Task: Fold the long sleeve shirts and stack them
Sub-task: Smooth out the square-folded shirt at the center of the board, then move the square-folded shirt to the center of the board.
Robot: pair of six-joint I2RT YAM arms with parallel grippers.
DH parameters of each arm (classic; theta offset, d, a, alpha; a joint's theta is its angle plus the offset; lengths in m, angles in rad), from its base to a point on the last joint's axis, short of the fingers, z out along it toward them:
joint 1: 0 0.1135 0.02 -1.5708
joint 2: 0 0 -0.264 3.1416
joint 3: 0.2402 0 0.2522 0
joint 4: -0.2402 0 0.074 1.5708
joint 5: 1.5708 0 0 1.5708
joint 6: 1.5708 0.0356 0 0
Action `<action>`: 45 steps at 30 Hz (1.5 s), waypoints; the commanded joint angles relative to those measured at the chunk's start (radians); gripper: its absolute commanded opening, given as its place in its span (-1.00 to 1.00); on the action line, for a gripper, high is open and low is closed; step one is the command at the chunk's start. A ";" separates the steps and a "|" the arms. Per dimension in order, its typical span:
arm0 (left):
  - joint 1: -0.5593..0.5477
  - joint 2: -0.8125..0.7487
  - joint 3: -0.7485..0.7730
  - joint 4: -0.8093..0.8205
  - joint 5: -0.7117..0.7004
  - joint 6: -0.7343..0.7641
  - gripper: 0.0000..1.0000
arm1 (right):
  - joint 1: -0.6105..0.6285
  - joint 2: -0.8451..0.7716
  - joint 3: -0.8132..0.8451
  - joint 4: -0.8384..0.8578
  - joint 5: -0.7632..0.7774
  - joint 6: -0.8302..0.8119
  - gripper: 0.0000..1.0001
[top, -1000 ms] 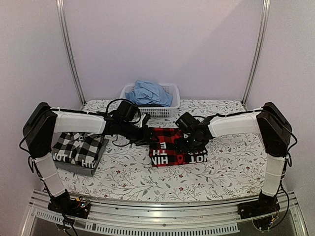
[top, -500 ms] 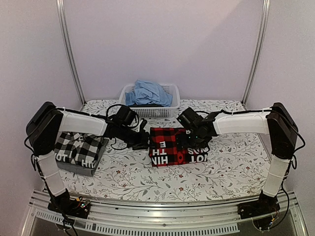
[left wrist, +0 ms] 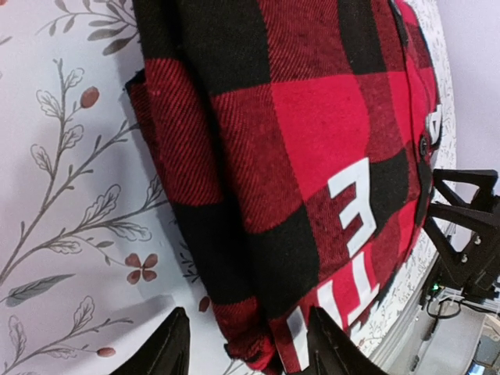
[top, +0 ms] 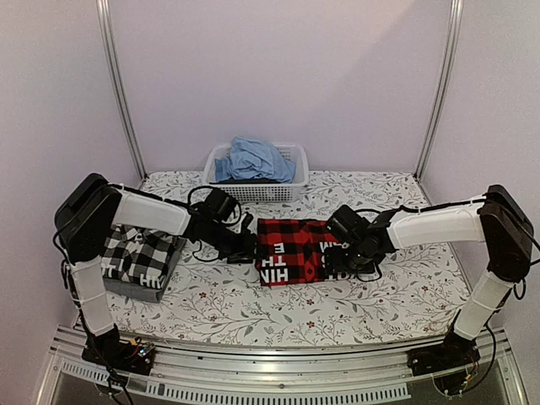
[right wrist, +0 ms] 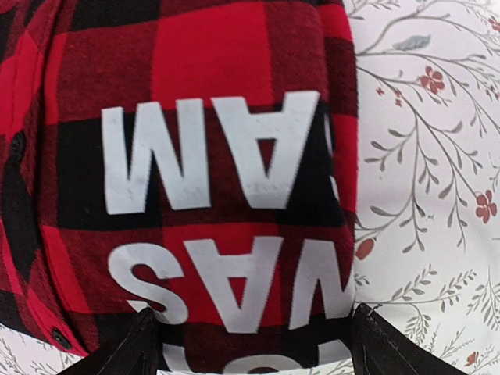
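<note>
The red-and-black flannel long sleeve shirt (top: 291, 249) lies folded in a block mid-table, white letters on top. At its left edge sits my left gripper (top: 250, 248). In the left wrist view the flannel (left wrist: 312, 117) has its near corner between my left gripper's (left wrist: 246, 353) spread fingertips, unpinched. My right gripper (top: 361, 253) is low at the shirt's right end. Its own view shows the lettered flannel (right wrist: 203, 70) spanning the gap of the right gripper (right wrist: 254, 351), jaws wide apart. A black-and-white check shirt (top: 135, 251) rests folded on a dark grey one (top: 135, 288) at the left.
A white basket (top: 297, 173) holding crumpled blue cloth (top: 253, 159) stands at the back centre, just behind the flannel. Floral tablecloth (top: 219, 299) covers the table. Metal posts (top: 118, 93) rise at the back corners.
My right gripper has slid from above the flannel out to its right end. The left gripper has shifted slightly nearer along the shirt's left edge. The flannel has stayed in place.
</note>
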 commanded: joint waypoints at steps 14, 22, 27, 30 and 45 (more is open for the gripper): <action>-0.031 0.100 0.055 -0.018 -0.038 -0.057 -0.10 | -0.031 -0.180 -0.164 0.119 -0.054 0.072 0.58; -0.032 0.088 0.017 0.044 -0.047 -0.112 -0.35 | -0.109 -0.235 -0.082 0.124 -0.045 0.003 0.53; -0.030 0.093 0.014 0.077 -0.015 -0.125 -0.42 | -0.170 -0.149 -0.019 0.163 -0.077 -0.064 0.27; -0.029 0.107 0.023 0.097 0.008 -0.134 -0.47 | -0.209 -0.098 -0.017 0.207 -0.120 -0.089 0.16; 0.012 0.085 -0.012 0.101 0.035 -0.123 -1.00 | -0.262 0.093 -0.024 0.327 -0.247 -0.119 -0.04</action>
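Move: The square-folded shirt's middle lies about 11 cm to the right of my left hand and 1 cm ahead, some 3 cm below it; its left edge runs right under those fingers. From my right hand, above the shirt's near right part, the shirt's middle is 4 cm ahead and 9 cm left. The basket stands roughly 25 cm ahead of my left hand, 1 cm to its right; the folded stack is some 26 cm to its left and 2 cm back. My right hand first eases a little back and right, lifts off from the shirt's near right part, then arcs forward and sinks again on the right edge, about 8 cm farther out; its fingertips tilt some 15 degrees left and its fingers half close astride the edge. Meanwhile my left hand sinks 2 cm, shifts as much to the right, and shuts its fingers on the shirt's left edge. ##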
